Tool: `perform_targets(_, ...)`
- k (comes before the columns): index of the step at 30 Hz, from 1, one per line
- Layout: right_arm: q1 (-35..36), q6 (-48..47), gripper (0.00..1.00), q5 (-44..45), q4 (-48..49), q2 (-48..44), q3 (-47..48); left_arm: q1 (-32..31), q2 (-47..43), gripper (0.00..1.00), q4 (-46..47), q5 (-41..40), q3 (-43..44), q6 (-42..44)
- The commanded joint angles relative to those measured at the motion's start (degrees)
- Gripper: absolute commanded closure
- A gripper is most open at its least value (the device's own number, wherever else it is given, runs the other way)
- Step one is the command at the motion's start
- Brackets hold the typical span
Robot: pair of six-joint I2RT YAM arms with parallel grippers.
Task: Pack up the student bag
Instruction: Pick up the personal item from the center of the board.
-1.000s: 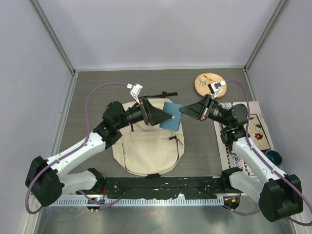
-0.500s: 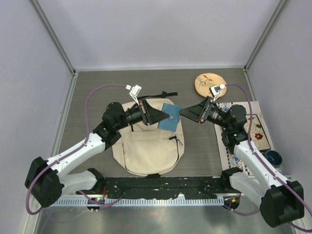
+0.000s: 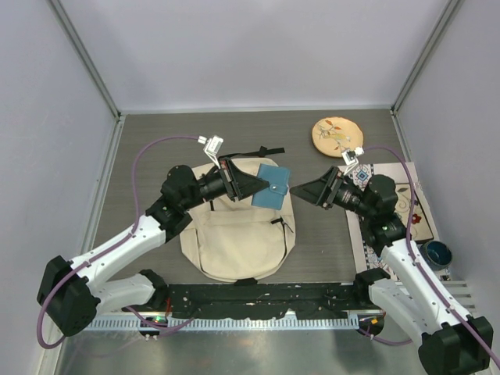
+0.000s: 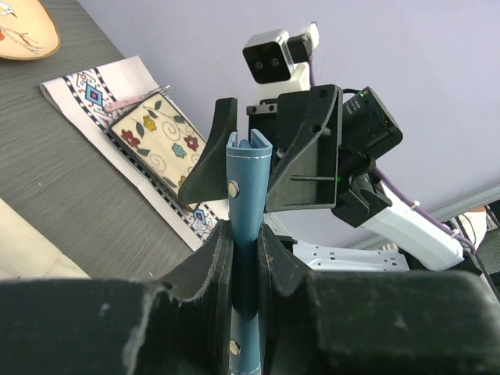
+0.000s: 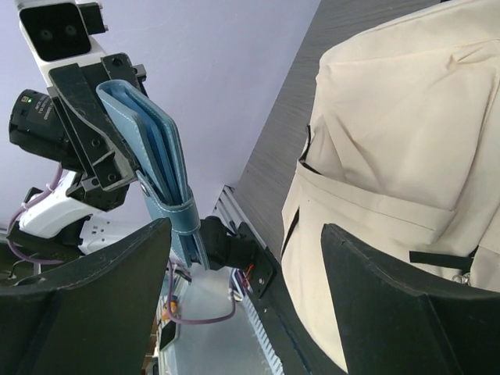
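Note:
The cream student bag lies flat on the table between the arms. Above its top end hangs a blue notebook with a snap strap, pinched in my left gripper. In the left wrist view the notebook stands on edge between the black fingers, which press on both its sides. My right gripper stands open just right of the notebook, not touching it. In the right wrist view the notebook and the bag show beyond that gripper's wide-apart jaws, with nothing between them.
A round tan embroidered disc lies at the back right. A patterned mat along the right side carries a floral book and a small dark blue object. Black straps trail from the bag's far end.
My right gripper has opened, let go of the blue notebook and drawn back to the right. My left gripper has shut on the notebook and now holds it alone.

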Motion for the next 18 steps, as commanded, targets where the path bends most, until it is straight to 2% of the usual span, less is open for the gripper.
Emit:
perform_targets(1,0.7,2.5,0.17,-3.3,8.5,-0.3,0.0,-0.1,-0.4,0.82,2.7,-0.4,0.3,-0.3)
perform_targets(10,4.2,7.1,0.24,-3.7,18.1,3.8,-0.8,-0.1,0.4,0.8,3.7,-0.4,-0.1,-0.9)
perform_targets(18,6.9,9.1,0.41,-2.2,23.1,6.7,-1.1,-0.1,1.7,0.8,5.9,0.2,-0.6,-2.2)
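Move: The blue wallet, the personal item, is held by the left hand on its left edge, its middle about 2 cm to that hand's right. From the empty, wide-open right hand its middle lies about 7 cm to the left, 1 cm ahead and 2 cm higher. The cream bag's middle is some 15 cm left of the right hand, 5 cm ahead and 25 cm below; the round plate is about 21 cm right, 35 cm farther out, also 25 cm below. Rising first, then mainly going left and slightly back, the right hand travels about 4 cm to bring its open fingers around the free right edge of the wallet, turning roughly 10 degrees counter-clockwise. Its fingers start to close but stay well apart, one above and one below the wallet. The left hand keeps its pinch and almost holds its place. ##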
